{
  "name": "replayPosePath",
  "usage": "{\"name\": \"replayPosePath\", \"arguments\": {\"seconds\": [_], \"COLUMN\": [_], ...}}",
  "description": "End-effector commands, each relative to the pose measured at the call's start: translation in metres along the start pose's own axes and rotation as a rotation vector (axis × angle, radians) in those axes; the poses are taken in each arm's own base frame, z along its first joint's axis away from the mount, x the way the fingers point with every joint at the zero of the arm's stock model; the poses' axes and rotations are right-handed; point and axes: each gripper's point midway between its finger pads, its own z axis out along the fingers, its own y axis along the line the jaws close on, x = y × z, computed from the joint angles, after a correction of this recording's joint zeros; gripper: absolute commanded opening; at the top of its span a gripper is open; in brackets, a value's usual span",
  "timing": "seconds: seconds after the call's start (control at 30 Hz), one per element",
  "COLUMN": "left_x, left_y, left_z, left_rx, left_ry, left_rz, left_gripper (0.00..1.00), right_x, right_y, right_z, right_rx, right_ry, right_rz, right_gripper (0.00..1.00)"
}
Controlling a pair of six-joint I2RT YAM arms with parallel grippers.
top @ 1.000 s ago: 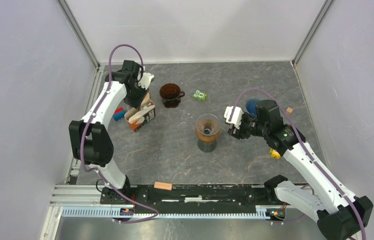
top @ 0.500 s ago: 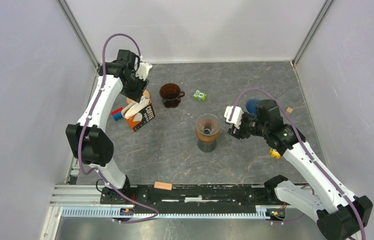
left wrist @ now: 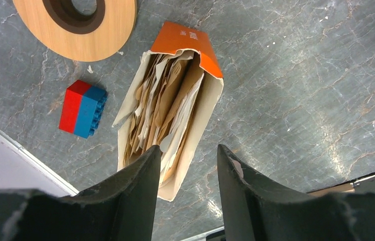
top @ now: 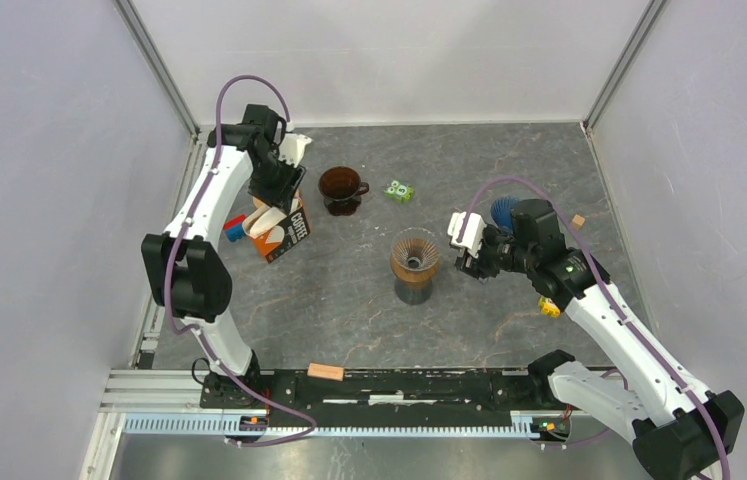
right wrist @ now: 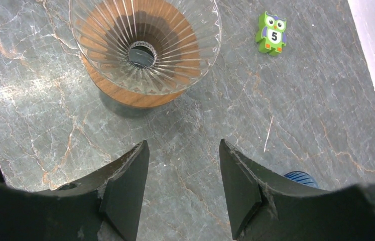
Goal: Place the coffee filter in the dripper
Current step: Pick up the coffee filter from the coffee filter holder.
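Observation:
Paper coffee filters (left wrist: 167, 105) are packed upright in an opened orange-flapped box (top: 284, 230) at the left of the table. My left gripper (left wrist: 189, 150) hangs open just above the box's near end (top: 287, 190), with nothing between its fingers. The dripper (top: 415, 252) is a ribbed clear glass cone on a wooden collar, standing on a dark base mid-table. It holds no filter, as the right wrist view shows (right wrist: 145, 45). My right gripper (top: 469, 258) is open and empty just right of the dripper (right wrist: 182, 145).
A brown glass vessel (top: 341, 188) stands right of the box. Red and blue bricks (left wrist: 82, 109) lie at its left. A green owl block (right wrist: 271, 33), a blue ribbed object (top: 502, 211) and a yellow block (top: 549, 308) are scattered at the right.
My left gripper has risen off the filter box and shifted slightly right, its jaws widening with nothing in them. The box has turned a little. The right arm has stayed still.

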Motion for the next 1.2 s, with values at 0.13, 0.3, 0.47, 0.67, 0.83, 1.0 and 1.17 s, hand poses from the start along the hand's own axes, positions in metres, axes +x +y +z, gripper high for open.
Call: {"name": "replayPosePath", "arguments": {"seconds": [0.13,0.3,0.47,0.67,0.83,1.0,1.17], "left_x": [-0.014,-0.014,-0.016,-0.025,-0.034,-0.029,-0.033], "left_y": [0.0,0.003,0.005,0.006,0.005,0.003,-0.012], "left_z": [-0.001,0.002,0.003,-0.017,-0.06,-0.087,-0.131], "left_rx": [0.03,0.028,0.028,0.024,0.006,-0.014,0.004], "left_ry": [-0.044,-0.04,-0.04,-0.072,-0.133,-0.144,-0.249], "left_rz": [0.023,0.018,0.021,0.045,0.07,0.091,0.115], "left_gripper": [0.43,0.27,0.15,0.02,0.02,0.02,0.02], "right_x": [0.003,0.003,0.004,0.003,0.002,0.001,-0.007], "right_y": [0.003,0.003,0.004,0.003,0.003,0.003,0.0], "right_z": [0.0,0.0,-0.001,-0.001,-0.002,-0.002,-0.006], "right_rx": [-0.011,-0.01,-0.007,-0.005,-0.006,-0.006,-0.011], "right_ry": [-0.001,-0.001,-0.002,-0.003,-0.008,-0.009,-0.023], "right_rz": [0.0,0.001,0.0,0.002,0.0,-0.003,-0.021], "right_gripper": [0.61,0.61,0.61,0.61,0.61,0.61,0.62]}}
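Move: The coffee filter stands on edge in the open filter box right beneath the left hand, its middle about 4 cm below and some 1 cm to the left; the box's middle is directly under it. The wooden ring lies roughly 9 cm ahead and 3 cm left, the red-blue brick 3 cm ahead and 11 cm left, the brown cup about 6 cm ahead and 10 cm right. From the right hand the filter is some 13 cm ahead, 36 cm left and 6 cm lower. Settling barely 1 cm down onto the box's opening, the left hand shuts its half-open fingers and pinches the filter's upper edge between the tips. Then it draws the filter up about 9 cm, easing forward a little and back again as it climbs, the fingertips tilting forward some 5 degrees, the grip kept. ##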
